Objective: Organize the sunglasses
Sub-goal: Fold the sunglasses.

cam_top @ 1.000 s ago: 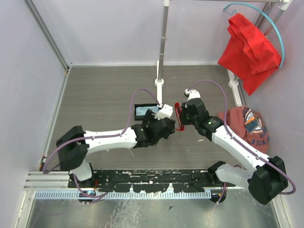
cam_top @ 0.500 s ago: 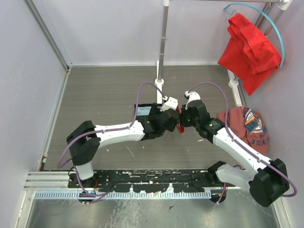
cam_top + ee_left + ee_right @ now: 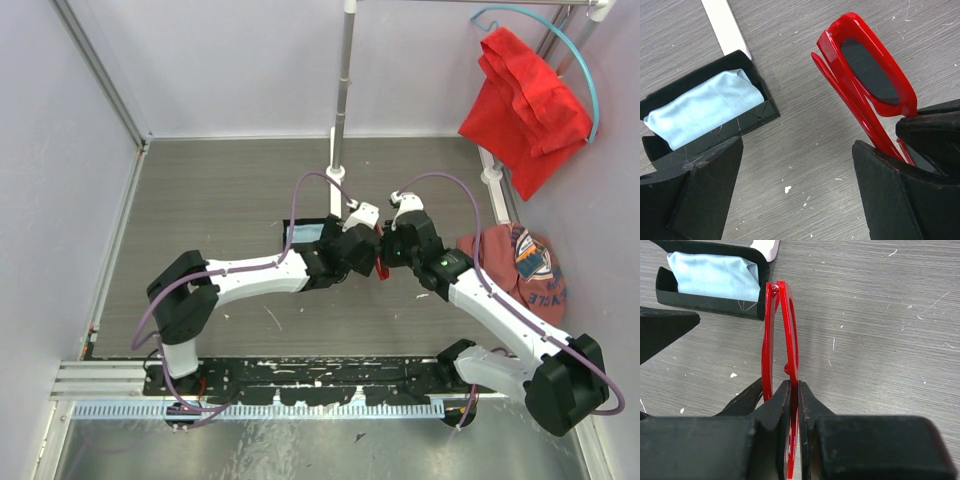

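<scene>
The sunglasses [image 3: 790, 340], red-framed with dark lenses, are held on edge above the table, their arms folded against the front. My right gripper [image 3: 794, 385] is shut on the front frame, near its middle. In the left wrist view the sunglasses [image 3: 865, 75] stick up past the right-hand finger of my left gripper [image 3: 796, 150], which is open with only bare table between its fingers. From above, the two grippers meet at the sunglasses [image 3: 378, 257], left gripper [image 3: 366, 250] on the left, right gripper [image 3: 386, 250] on the right.
A black case [image 3: 761, 116] lies open just left of the sunglasses with a pale blue cloth [image 3: 705, 107] inside. A white pole base [image 3: 335, 174] stands behind it. A reddish shirt [image 3: 525, 265] lies at the right; a red cloth [image 3: 525, 100] hangs above.
My left arm has reached forward and to the right, bringing its open gripper over the case and up beside the sunglasses. The right gripper has barely moved and keeps its hold.
</scene>
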`<state>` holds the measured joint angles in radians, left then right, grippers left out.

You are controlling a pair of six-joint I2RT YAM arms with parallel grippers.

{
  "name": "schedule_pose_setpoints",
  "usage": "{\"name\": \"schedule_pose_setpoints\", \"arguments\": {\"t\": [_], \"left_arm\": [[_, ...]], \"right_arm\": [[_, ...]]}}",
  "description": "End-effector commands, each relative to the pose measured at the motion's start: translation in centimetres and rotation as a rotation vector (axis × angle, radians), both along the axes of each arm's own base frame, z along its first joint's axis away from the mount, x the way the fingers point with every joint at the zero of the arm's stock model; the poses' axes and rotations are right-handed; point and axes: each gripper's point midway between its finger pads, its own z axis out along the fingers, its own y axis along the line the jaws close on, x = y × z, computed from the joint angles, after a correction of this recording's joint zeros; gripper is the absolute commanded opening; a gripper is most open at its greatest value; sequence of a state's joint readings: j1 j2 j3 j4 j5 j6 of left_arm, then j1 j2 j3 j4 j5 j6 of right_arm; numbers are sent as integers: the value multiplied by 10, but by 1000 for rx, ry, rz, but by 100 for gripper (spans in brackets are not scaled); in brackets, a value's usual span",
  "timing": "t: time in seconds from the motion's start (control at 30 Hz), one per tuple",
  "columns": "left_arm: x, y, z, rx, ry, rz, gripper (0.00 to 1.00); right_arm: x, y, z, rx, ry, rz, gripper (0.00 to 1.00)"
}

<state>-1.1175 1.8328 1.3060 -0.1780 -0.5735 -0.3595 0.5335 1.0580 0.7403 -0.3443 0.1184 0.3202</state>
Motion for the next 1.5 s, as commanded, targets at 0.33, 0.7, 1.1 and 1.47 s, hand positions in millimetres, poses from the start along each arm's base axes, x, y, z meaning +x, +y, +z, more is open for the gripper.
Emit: {"name": "schedule_pose_setpoints", "arguments": {"t": [0.33,0.7,1.1,1.47], "left_arm": [[4,70,20,-126,-14,141,98],[20,143,25,-249,12,219,98],[89,160,29,-555,121,114,98],[74,151,-7,-643,218,96,98]], "right_arm": [[11,1,5,-7,-38,-28,1],[13,1,-1,-21,-27,-25,1],[11,0,-3,-23,-24,-23,1],[11,0,-3,-22,-29,-17,1]]}}
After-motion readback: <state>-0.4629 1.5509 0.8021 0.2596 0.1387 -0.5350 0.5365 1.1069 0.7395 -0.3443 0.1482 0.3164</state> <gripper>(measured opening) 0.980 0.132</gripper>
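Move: The left hand, open and empty, has the open case with the blue cloth inside about 11 cm to its left, 9 cm ahead and 10 cm below; the near end of the white rack foot is about 14 cm ahead, 5 cm left and 10 cm below. The folded red sunglasses are some 6 cm to its right and 1 cm ahead, gripped in the right hand's fingertips, from which the case lies about 17 cm left, 8 cm ahead and 12 cm below. The left hand leaves the folded sunglasses with its fingers still wide open, sweeping nearly 19 cm left at first, then also forward about 9 cm towards the open case, rolling its left side down some 30 degrees before it eases back right a little and sinks slightly beside the case. The right hand keeps the sunglasses pinched at the middle of the frame, with hardly any turn, and lowers them about 1.5 cm. ##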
